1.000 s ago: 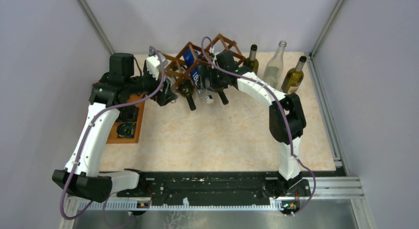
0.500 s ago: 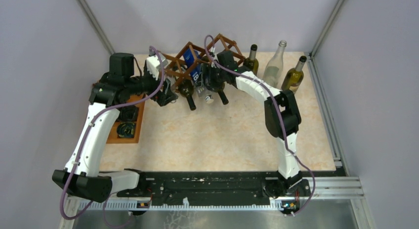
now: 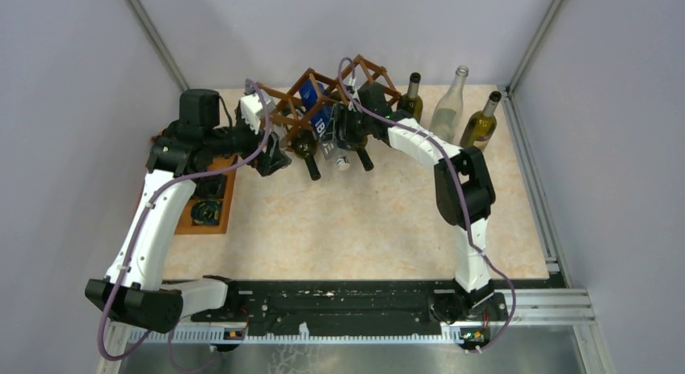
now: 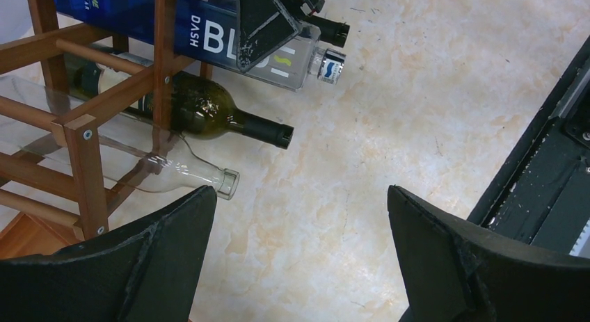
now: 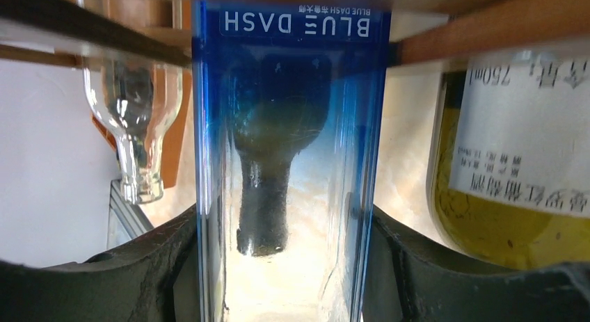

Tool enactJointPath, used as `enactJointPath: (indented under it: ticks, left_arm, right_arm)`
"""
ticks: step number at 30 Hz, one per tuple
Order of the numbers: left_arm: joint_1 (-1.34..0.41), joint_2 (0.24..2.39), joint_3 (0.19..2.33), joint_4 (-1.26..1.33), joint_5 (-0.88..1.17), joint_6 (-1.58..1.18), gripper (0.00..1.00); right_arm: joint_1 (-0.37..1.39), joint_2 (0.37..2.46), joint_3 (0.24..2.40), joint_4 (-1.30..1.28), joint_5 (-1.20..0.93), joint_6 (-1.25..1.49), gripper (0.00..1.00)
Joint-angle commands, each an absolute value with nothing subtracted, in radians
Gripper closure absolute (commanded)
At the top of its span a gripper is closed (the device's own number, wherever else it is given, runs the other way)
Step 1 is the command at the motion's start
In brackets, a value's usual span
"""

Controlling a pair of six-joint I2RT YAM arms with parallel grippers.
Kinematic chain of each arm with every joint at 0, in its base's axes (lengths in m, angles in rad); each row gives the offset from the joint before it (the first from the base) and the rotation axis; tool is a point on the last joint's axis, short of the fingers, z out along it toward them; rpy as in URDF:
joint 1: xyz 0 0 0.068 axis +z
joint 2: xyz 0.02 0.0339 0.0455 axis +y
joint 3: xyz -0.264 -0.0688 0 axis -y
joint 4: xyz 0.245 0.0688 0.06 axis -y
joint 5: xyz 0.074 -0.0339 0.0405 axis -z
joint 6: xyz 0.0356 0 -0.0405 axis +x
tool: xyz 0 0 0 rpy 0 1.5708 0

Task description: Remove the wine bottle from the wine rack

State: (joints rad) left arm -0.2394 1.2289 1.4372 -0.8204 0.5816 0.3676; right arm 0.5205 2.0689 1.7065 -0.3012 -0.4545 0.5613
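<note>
The wine rack [image 3: 292, 107] is a reddish-brown stick lattice at the back of the table, with several bottles lying in it. The wine bottle [image 3: 317, 115] is a square blue one lettered BLUE DASH, necked down toward the table front. My right gripper [image 3: 343, 136] is shut on it. In the right wrist view both fingers [image 5: 160, 266] press the flat sides of the blue bottle [image 5: 289, 162]. My left gripper [image 4: 299, 193] hangs open over bare table just left of the rack [image 4: 76, 127], empty. The blue bottle [image 4: 209, 30] shows in the left wrist view too.
A dark green bottle [image 4: 209, 113] and a clear bottle [image 4: 188, 172] lie in lower cells, necks sticking out. Three upright bottles [image 3: 450, 103] stand at the back right. An orange-brown compartment tray [image 3: 208, 200] sits under my left arm. A labelled yellow-green bottle [image 5: 515, 183] lies beside the blue one.
My right gripper's fingers have closed in onto the sides of the blue bottle, and the right elbow has shifted slightly left. The left arm has barely moved.
</note>
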Motion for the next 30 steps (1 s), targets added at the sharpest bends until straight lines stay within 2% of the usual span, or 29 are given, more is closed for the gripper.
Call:
enactJointPath:
  ticks: [1, 5, 11, 18, 25, 30]
  left_arm:
    - [-0.236, 1.192, 1.421, -0.801, 0.629, 0.411, 0.01]
    - [-0.236, 1.136, 1.367, -0.811, 0.718, 0.552, 0.01]
    - [-0.238, 1.034, 1.266, -0.851, 0.796, 0.87, 0.01]
    - [-0.239, 0.978, 1.175, -0.893, 0.73, 1.202, 0.01]
    - [-0.242, 0.928, 1.113, -0.879, 0.72, 1.413, 0.01]
    - [-0.271, 0.865, 1.026, -0.836, 0.759, 1.59, 0.01]
  right_arm:
    - [0.529, 1.931, 1.635, -0.234, -0.5, 0.56, 0.87]
    - [0.535, 1.799, 1.504, -0.194, -0.511, 0.564, 1.0]
    - [0.569, 1.565, 1.285, -0.204, -0.505, 0.558, 1.0]
    - [0.606, 1.312, 1.084, -0.211, -0.509, 0.603, 1.0]
    - [0.609, 1.124, 0.976, -0.206, -0.548, 0.691, 1.0]
    - [0.624, 1.073, 0.97, -0.277, -0.572, 0.694, 1.0]
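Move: In the right hand's fingers already is the blue-labelled bottle, held towards its neck, its middle about 6 cm ahead and 2 cm left. The wooden rack's centre lies some 10 cm ahead, 6 cm left and 5 cm lower. About 7 cm lower lie two green bottles, one 1 cm ahead and 10 cm left, the other 2 cm ahead and 4 cm right. From the left hand the blue-labelled bottle is roughly 15 cm ahead, 13 cm right, 14 cm below. Drawing the blue-labelled bottle back out of the rack, neck end leading, the right hand keeps its grip and travels some 23 cm back over the clear table, veering 9 cm right and rising late, with hardly any turn. The empty left hand eases about 6 cm back, then sinks 4 cm, rolling clockwise as seen along its fingers, still open. ##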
